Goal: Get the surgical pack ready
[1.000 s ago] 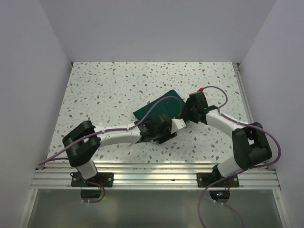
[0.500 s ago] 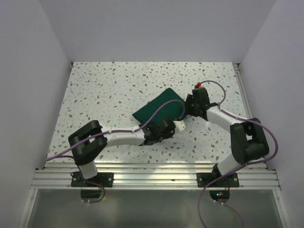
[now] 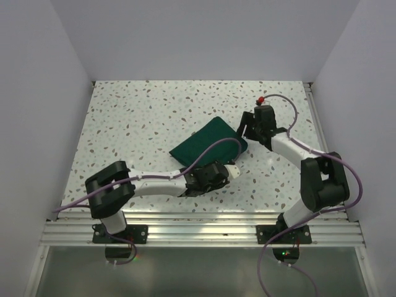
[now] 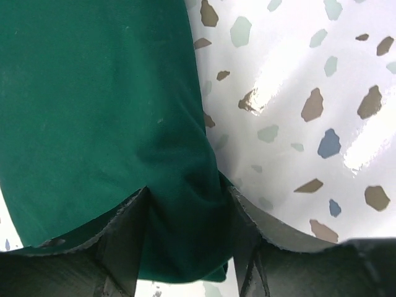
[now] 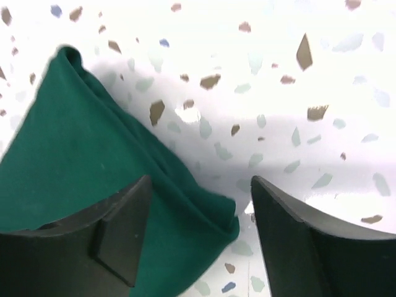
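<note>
The surgical pack shows as a folded dark green cloth (image 3: 207, 145) lying flat on the speckled table (image 3: 136, 124). My left gripper (image 3: 216, 168) sits at the cloth's near edge. In the left wrist view its jaws (image 4: 189, 198) stand apart, with a bunched fold of the cloth (image 4: 105, 93) filling the gap. My right gripper (image 3: 246, 129) is at the cloth's far right corner. In the right wrist view it (image 5: 199, 185) is wide open. The cloth's corner (image 5: 93, 167) lies between its fingers, clear of the right finger (image 5: 291, 235).
White walls enclose the table on the left, back and right. A metal rail (image 3: 204, 232) runs along the near edge by the arm bases. Purple cables loop from both arms, one over the cloth's near right part (image 3: 213, 147).
The right gripper has drawn back toward the far right and opened wider. The left gripper slid toward the near edge, closed somewhat, then parted again. More of the cloth now shows, lying flat.
</note>
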`<state>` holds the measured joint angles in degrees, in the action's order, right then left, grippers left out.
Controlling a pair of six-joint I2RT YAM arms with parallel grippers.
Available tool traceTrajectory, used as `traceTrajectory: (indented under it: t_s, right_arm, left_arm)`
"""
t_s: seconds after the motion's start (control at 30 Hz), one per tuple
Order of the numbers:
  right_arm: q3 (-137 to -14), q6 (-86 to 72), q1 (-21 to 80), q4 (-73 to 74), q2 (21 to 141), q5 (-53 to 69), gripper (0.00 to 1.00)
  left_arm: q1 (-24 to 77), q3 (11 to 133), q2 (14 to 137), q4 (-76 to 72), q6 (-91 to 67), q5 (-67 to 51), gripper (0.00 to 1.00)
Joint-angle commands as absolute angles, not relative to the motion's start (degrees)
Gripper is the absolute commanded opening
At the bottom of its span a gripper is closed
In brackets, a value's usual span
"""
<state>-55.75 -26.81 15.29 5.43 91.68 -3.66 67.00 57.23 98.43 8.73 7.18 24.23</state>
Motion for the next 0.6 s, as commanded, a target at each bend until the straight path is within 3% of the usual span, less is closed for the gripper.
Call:
traceTrajectory:
  t_s: [0.0,0.13,0.23,0.47,0.57]
  right_arm:
    - [-60.3,-24.7,14.7,3.8,91.9,-6.2,0.72]
    - [-60.7,-25.0,14.7,4.3,90.6,-5.5,0.88]
    - [-60.5,-25.0,14.6,4.5,88.9,-5.2,0.99]
    - [-57.7,-23.8,14.6,2.2,82.6,-1.8,0.99]
    - [-52.9,-23.5,14.6,-2.3,79.0,-2.1,0.99]
  left_arm:
    - [67.6,56.1,93.8,11.1,4.8,23.9,0.57]
    - [67.0,56.2,89.7,8.6,4.1,23.6,0.8]
    - [65.1,56.6,86.4,6.6,3.2,21.3,0.88]
    - [56.7,50.1,73.0,-2.5,-6.8,15.3,1.0]
    - [51.7,42.1,66.8,-6.8,-11.6,14.7,1.0]
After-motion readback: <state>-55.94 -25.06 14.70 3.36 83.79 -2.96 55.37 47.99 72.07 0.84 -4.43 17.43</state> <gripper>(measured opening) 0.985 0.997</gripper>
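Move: The green surgical pack lies skewed beneath both hands. Its middle is about 11 cm ahead of the left hand and 3 cm to its left, about level in height; the pack's near end is right at that hand's fingers, some 2 cm left. From the right hand the pack's middle is roughly 7 cm back, 11 cm left and 5 cm down, with its right corner only 3 cm back, 1 cm left and 4 cm below. Both hands open wide and leave the pack, the left rising some 12 cm and leftward, the right 6 cm. ##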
